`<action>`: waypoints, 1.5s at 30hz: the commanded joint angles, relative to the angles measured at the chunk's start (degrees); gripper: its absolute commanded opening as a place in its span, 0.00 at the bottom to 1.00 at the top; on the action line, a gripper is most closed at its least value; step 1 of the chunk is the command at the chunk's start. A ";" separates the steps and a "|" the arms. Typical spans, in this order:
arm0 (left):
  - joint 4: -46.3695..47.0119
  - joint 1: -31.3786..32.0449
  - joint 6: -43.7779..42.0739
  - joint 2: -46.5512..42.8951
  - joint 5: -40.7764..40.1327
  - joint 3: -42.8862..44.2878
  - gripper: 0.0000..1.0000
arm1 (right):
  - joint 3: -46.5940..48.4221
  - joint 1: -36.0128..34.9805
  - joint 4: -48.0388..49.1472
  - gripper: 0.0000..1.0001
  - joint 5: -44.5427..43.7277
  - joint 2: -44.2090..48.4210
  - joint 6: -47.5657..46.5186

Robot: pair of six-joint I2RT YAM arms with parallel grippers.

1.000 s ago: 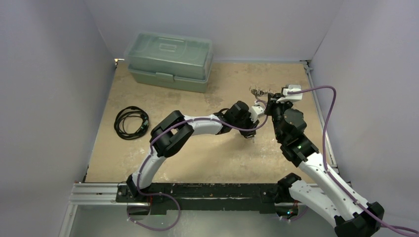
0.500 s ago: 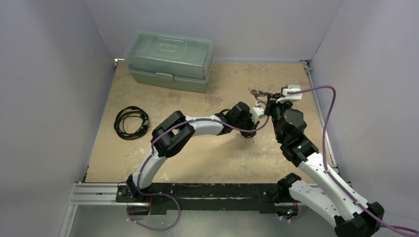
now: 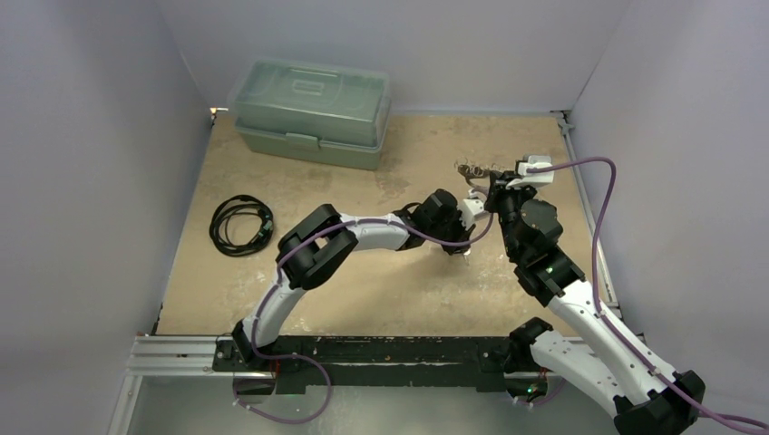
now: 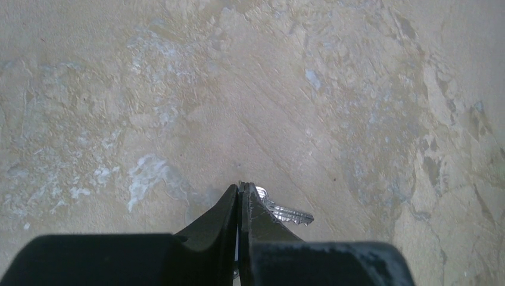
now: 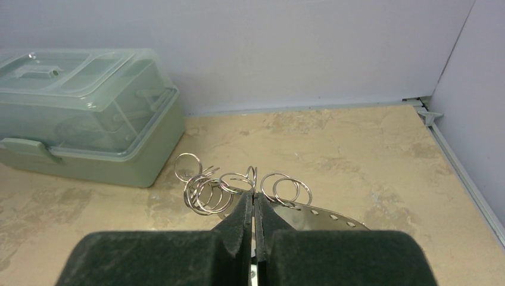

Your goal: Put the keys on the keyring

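My left gripper (image 4: 240, 186) is shut on a small silvery key (image 4: 287, 213) right down at the tabletop; the key's toothed blade sticks out to the right past the fingertip. In the top view the left gripper (image 3: 463, 248) points down at the table's right middle. My right gripper (image 5: 254, 194) is shut on the keyring (image 5: 326, 216), a flat silvery strip with holes, held above the table. Several thin metal rings (image 5: 205, 190) fan out on it. From above, the right gripper (image 3: 494, 184) sits just beyond the left one, rings (image 3: 470, 169) to its left.
A pale green lidded toolbox (image 3: 313, 113) stands at the back left, also in the right wrist view (image 5: 83, 113). A black coiled cable (image 3: 240, 225) lies at the left. Walls enclose the table, with a metal rail (image 3: 580, 190) along the right edge.
My left gripper's jaws have closed onto the key at the tabletop. The right arm has held still with the keyring.
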State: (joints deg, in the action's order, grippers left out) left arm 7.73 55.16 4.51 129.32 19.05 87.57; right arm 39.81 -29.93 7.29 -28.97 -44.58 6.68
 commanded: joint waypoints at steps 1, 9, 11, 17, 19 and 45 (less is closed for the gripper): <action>4.44 0.22 -2.62 -5.79 2.52 -4.04 0.00 | -0.76 0.18 2.46 0.00 -0.01 1.24 0.68; 7.32 0.24 -4.24 -17.43 2.90 -14.70 0.00 | -1.58 0.20 3.68 0.00 3.35 2.79 -0.29; 7.85 0.22 -4.25 -21.43 2.04 -18.02 0.00 | -1.50 0.18 3.87 0.00 4.88 2.80 -0.47; 5.83 0.24 -6.01 -33.14 -3.01 -26.44 0.00 | -2.54 0.16 6.66 0.00 14.03 3.56 -1.21; 3.89 0.26 -5.92 -36.87 -4.90 -28.24 0.00 | -2.92 0.23 7.84 0.00 17.13 3.81 -1.45; -25.24 0.17 0.63 -77.21 -27.25 -34.06 0.00 | -1.89 0.21 12.80 0.00 46.80 -1.07 -3.00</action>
State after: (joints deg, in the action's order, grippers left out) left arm -15.33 55.18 6.68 56.01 -3.60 54.50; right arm 36.58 -29.93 16.10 9.37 -44.36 4.01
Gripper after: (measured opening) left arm 0.008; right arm 0.005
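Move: The left hand is shut on the key just above the table; the keyring, held in the right fingers, is about 27 cm above that hand, 4 cm ahead and 3 cm to the right. The green toolbox stands some 30 cm ahead of the left hand and 41 cm to its left. From the right hand, the key is about 27 cm down, 4 cm back and 3 cm to the left. The left hand lifts the key about 24 cm while carrying it left, as the right swings the keyring left. ##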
